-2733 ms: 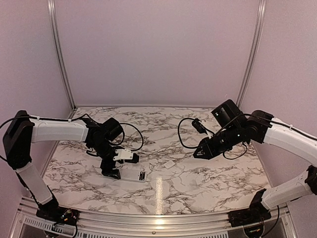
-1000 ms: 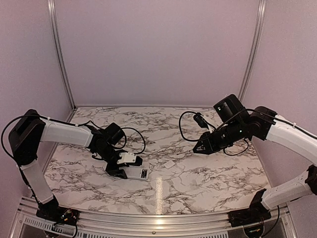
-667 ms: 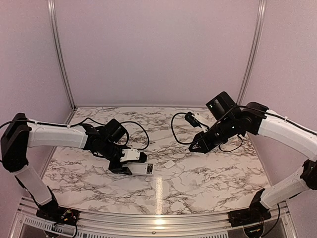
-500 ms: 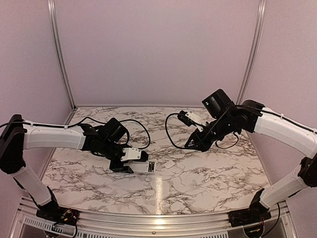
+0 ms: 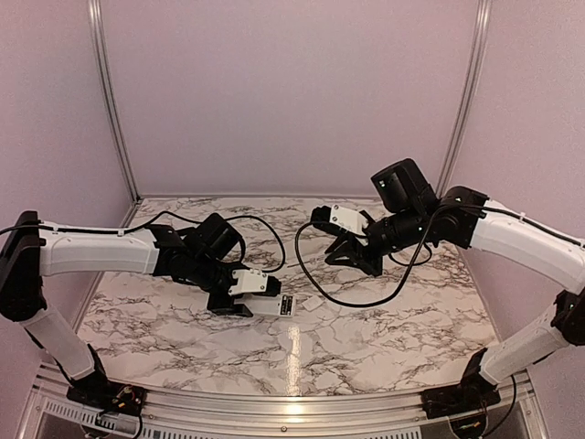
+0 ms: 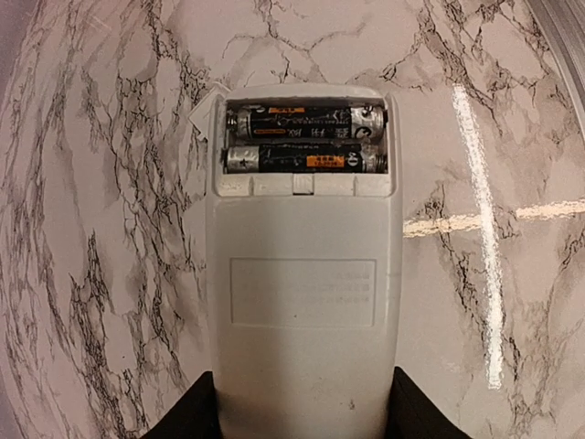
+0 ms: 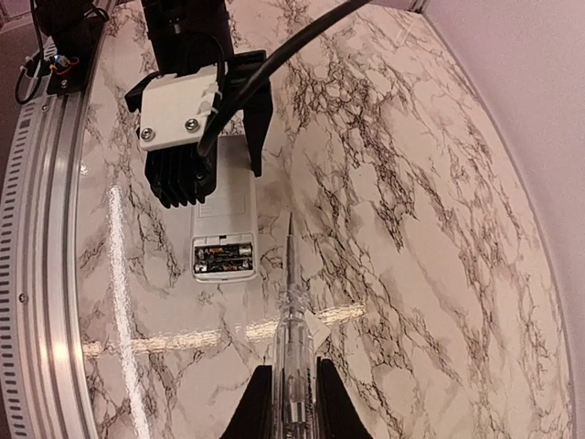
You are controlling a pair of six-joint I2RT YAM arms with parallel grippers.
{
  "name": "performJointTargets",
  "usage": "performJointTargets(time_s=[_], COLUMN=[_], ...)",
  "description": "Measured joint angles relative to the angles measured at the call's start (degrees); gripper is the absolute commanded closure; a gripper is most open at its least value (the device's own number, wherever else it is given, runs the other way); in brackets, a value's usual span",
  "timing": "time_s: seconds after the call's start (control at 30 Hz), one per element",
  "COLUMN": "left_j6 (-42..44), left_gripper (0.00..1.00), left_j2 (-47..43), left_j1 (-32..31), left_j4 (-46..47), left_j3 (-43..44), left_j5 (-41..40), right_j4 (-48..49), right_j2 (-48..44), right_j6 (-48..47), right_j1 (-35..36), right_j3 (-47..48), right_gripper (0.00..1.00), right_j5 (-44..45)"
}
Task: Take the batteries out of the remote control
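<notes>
The white remote control [image 6: 302,302] is held back side up above the marble table, and its open compartment shows the two dark batteries [image 6: 304,140] side by side. My left gripper [image 6: 302,416] is shut on the remote's near end. In the top view the left gripper [image 5: 236,298] holds the remote [image 5: 271,305] at centre-left. My right gripper [image 7: 292,407] is shut on a long clear rod [image 7: 291,311]. The rod's dark tip hangs above the table just right of the remote [image 7: 224,206] and the batteries [image 7: 222,259]. In the top view the right gripper [image 5: 340,251] hovers behind the remote.
A small white squarish cover piece [image 5: 313,302] lies just right of the remote; it shows partly under the rod in the right wrist view [image 7: 317,327]. Black cables loop from both wrists [image 5: 315,283]. A metal rail [image 5: 292,402] runs along the table's front edge.
My left gripper has lifted the remote and moved it slightly rightward toward the table's middle. My right arm has swung left and turned, with the rod now pointing toward the remote.
</notes>
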Motion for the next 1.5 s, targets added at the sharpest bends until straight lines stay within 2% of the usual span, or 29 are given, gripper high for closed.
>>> performJointTargets(time_s=[0.37, 0.87, 1.5], left_j6=[-1.2, -3.0, -3.6], left_gripper=[0.69, 0.70, 0.72], left_j2=[-0.2, -0.2, -1.0], left_j1=[-1.5, -2.4, -3.3], left_j4=[-1.5, -1.5, -1.5], left_j3=[0.0, 0.0, 0.0], left_j5=[-1.5, -2.6, -3.4], right_j4=[-0.7, -2.0, -1.9], right_j2=[1.2, 5.2, 7.3], right_j6=[-7.6, -7.9, -9.0], right_j1=[1.1, 1.3, 1.3], right_j3=[-1.5, -2.4, -2.4], right_gripper=[1.00, 1.00, 1.00], right_j5=[-0.4, -3.9, -1.9])
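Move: The screwdriver is already in the right hand, and the battery bay, its batteries uncovered, lies about 8 cm to that hand's left, level fore and aft and some 15 cm below. The loose cover is on the table, about 6 cm ahead of the hand, 3 cm left and 24 cm down. From the left hand, already gripping the remote in the air, the bay lies about 8 cm to the right, at the same height and neither ahead nor back. The right hand lowers the screwdriver about 7 cm, bringing its tip to the bay's forward edge beside the battery ends. ##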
